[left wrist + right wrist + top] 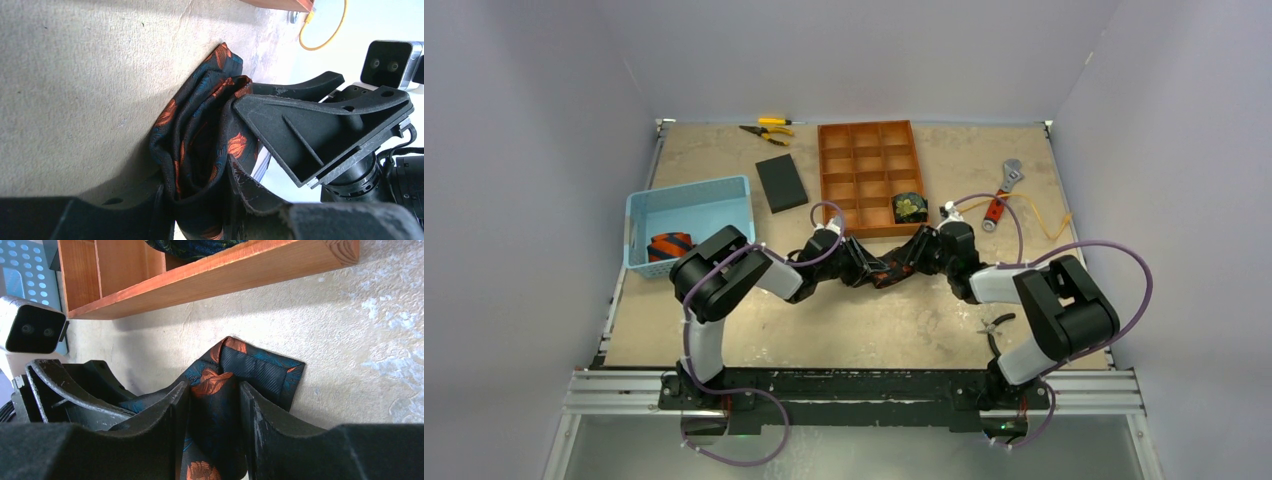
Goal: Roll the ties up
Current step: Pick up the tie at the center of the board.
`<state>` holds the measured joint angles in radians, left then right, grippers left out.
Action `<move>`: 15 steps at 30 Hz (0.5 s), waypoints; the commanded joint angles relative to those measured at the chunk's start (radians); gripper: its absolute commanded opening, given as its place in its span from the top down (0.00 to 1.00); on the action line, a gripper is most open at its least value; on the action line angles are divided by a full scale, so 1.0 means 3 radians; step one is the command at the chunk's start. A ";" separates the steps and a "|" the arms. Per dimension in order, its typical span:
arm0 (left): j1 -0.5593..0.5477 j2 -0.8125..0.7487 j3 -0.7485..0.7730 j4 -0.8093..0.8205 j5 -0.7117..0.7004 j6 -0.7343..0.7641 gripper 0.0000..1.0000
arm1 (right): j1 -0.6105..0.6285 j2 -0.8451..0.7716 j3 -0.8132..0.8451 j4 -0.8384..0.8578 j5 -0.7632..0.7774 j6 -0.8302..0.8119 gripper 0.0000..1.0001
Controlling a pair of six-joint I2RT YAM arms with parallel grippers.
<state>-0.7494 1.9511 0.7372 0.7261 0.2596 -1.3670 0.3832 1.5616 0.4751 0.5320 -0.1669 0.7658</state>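
A dark tie with red-orange marks [885, 276] lies bunched on the table in the middle, between my two grippers. My left gripper [862, 270] comes in from the left and is shut on its rolled folds [192, 140]; the cloth fills the gap between the fingers [200, 196]. My right gripper [908, 258] meets it from the right, opening around the same tie [260, 371], with cloth between its jaws [214, 401]. A rolled black and green-gold tie [910, 207] sits in a front compartment of the orange tray [866, 176]. A rolled navy and orange tie [670, 246] rests in the blue basket [688, 198].
A flat black pad [781, 182] lies left of the tray. A screwdriver and pliers [769, 129] sit at the back edge. A wrench [1003, 186] and yellow cord [1046, 216] lie at the right, and small pliers [996, 326] by the right arm.
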 commanded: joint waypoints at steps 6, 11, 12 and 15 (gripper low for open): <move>-0.0040 -0.0297 0.0110 -0.0884 -0.0168 0.0506 1.00 | 0.0000 -0.0575 0.0058 -0.0449 0.0138 -0.0086 0.38; 0.0015 -0.0578 0.0296 -0.1457 -0.0264 0.0869 1.00 | -0.0001 -0.0975 0.0251 -0.0885 0.0294 -0.0223 0.30; 0.0039 -0.0628 0.0305 -0.1516 -0.0262 0.0907 1.00 | 0.0001 -0.1035 0.0271 -0.0921 0.0309 -0.0234 0.30; 0.0122 -0.0809 0.0331 -0.1706 -0.0262 0.1026 1.00 | -0.0003 -0.1178 0.0317 -0.1101 0.0219 -0.0188 0.30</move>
<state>-0.7456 1.7981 0.8021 0.3611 0.2123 -1.1633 0.3840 1.2644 0.5240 0.2974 -0.1173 0.7288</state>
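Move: The left fingers already pinch the left end of the folded tie, whose middle lies about 4 cm to their right and 1 cm lower; the wooden tray's middle is roughly 19 cm straight ahead of this hand. The right fingers still hold the tie's other side, its middle some 4 cm to their left, 2 cm nearer the base and 1 cm lower. From the right hand the rolled green tie in the tray is about 11 cm straight ahead. The right hand opens from a partly closed grip, lets go of the tie and rises almost straight up, some 8 cm, drifting about 1 cm to its right as its fingers level out slightly. Meanwhile the left hand keeps its pinch on the tie's left end and draws it about 2 cm to the left, away from the right hand, rising about 1 cm as its fingers tip some 10 degrees more steeply down. ##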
